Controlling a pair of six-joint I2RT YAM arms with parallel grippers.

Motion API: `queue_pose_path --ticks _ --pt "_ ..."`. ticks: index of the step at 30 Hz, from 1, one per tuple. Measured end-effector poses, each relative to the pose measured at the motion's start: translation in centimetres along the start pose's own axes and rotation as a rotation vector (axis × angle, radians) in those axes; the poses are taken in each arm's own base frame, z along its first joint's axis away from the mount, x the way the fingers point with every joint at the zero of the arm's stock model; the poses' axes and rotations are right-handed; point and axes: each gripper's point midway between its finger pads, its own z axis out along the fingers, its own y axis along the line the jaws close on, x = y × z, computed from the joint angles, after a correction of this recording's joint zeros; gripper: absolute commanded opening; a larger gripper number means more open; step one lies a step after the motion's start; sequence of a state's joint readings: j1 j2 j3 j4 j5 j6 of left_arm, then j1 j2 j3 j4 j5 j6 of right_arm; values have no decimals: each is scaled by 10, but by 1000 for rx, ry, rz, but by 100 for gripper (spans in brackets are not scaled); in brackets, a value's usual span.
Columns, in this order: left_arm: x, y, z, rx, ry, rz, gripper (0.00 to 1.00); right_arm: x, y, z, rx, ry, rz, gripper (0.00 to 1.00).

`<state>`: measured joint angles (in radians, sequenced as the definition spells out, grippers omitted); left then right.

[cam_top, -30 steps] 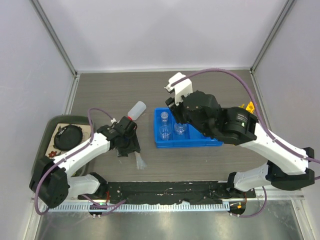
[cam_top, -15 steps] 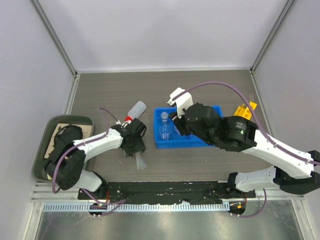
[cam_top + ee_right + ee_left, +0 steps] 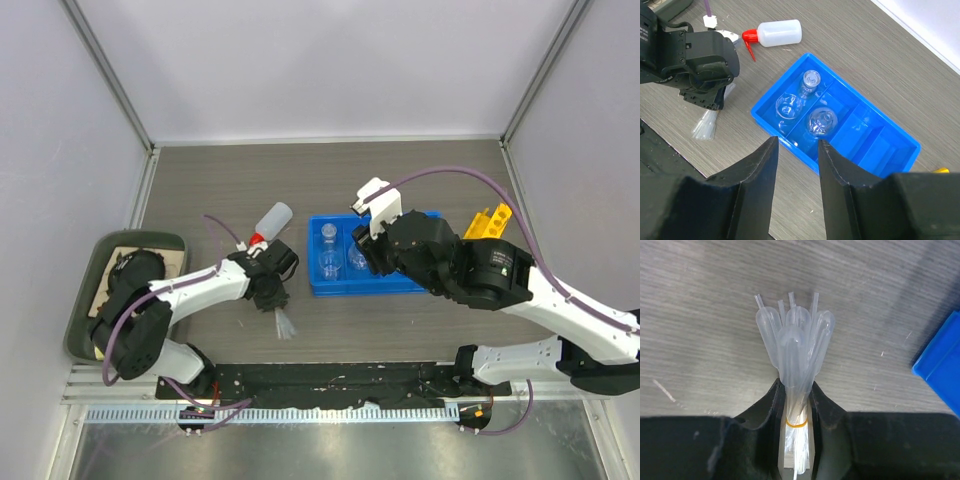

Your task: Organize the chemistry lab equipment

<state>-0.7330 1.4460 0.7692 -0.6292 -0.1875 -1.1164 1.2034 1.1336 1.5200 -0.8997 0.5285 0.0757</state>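
A bundle of thin clear pipettes (image 3: 795,340), tied with a yellow band, lies on the table with my left gripper (image 3: 795,390) shut on its stems. From above, the bulbs (image 3: 283,323) stick out in front of that gripper (image 3: 271,297). The blue compartmented bin (image 3: 880,145) holds a small flask (image 3: 811,80), a beaker (image 3: 789,106) and a round flask (image 3: 821,121). My right gripper (image 3: 797,145) hangs open above the bin's near edge, with nothing between its fingers. The white squeeze bottle (image 3: 780,34) with a red nozzle lies on its side beyond my left gripper.
A yellow holed rack (image 3: 488,222) lies right of the blue bin (image 3: 395,280). A dark green tray (image 3: 82,325) with dark contents sits at the table's left edge. Walls close in the table on three sides.
My left gripper has shut on the pipette bundle after sliding a little right along it. My right arm has drawn back to the right, away from the bin's left compartments.
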Motion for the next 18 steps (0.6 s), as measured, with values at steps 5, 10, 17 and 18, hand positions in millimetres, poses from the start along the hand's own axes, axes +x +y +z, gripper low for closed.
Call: queue_pose_path --ticks 5,10,17,18 --pt "3 3 -23 8 -12 53 15 2 -4 0 23 4 9 45" --pt "-7 -15 -77 101 -64 120 15 13 -22 1 137 6 26 54" --pt "-14 -35 -141 215 -115 205 15 41 -62 0 357 -1 123 66" --pt "-14 -37 -146 221 -117 217 15 41 -68 0 378 -3 139 66"
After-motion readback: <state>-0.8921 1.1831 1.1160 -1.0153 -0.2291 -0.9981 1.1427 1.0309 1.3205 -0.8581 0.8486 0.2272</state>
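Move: The left fingers are already shut on the pipette bundle at the table top. From them, the blue tray's middle is about 25 cm to the right and 11 cm ahead, at nearly the same height; the wash bottle lies some 17 cm ahead, almost in line. From the right hand, the yellow rack is roughly 26 cm to the right, 18 cm ahead and 31 cm below, and the tray 12 cm straight ahead, 32 cm below. Upward goes the left hand, about 15 cm, keeping its pinch on the pipette bundle and drifting slightly back and right as the fingers swing forward and turn a little clockwise. After a short pause the right hand sweeps right, some 7 cm, and a little forward and down, high over the tray towards the yellow rack's side, turning clockwise and opening its empty fingers wider. ##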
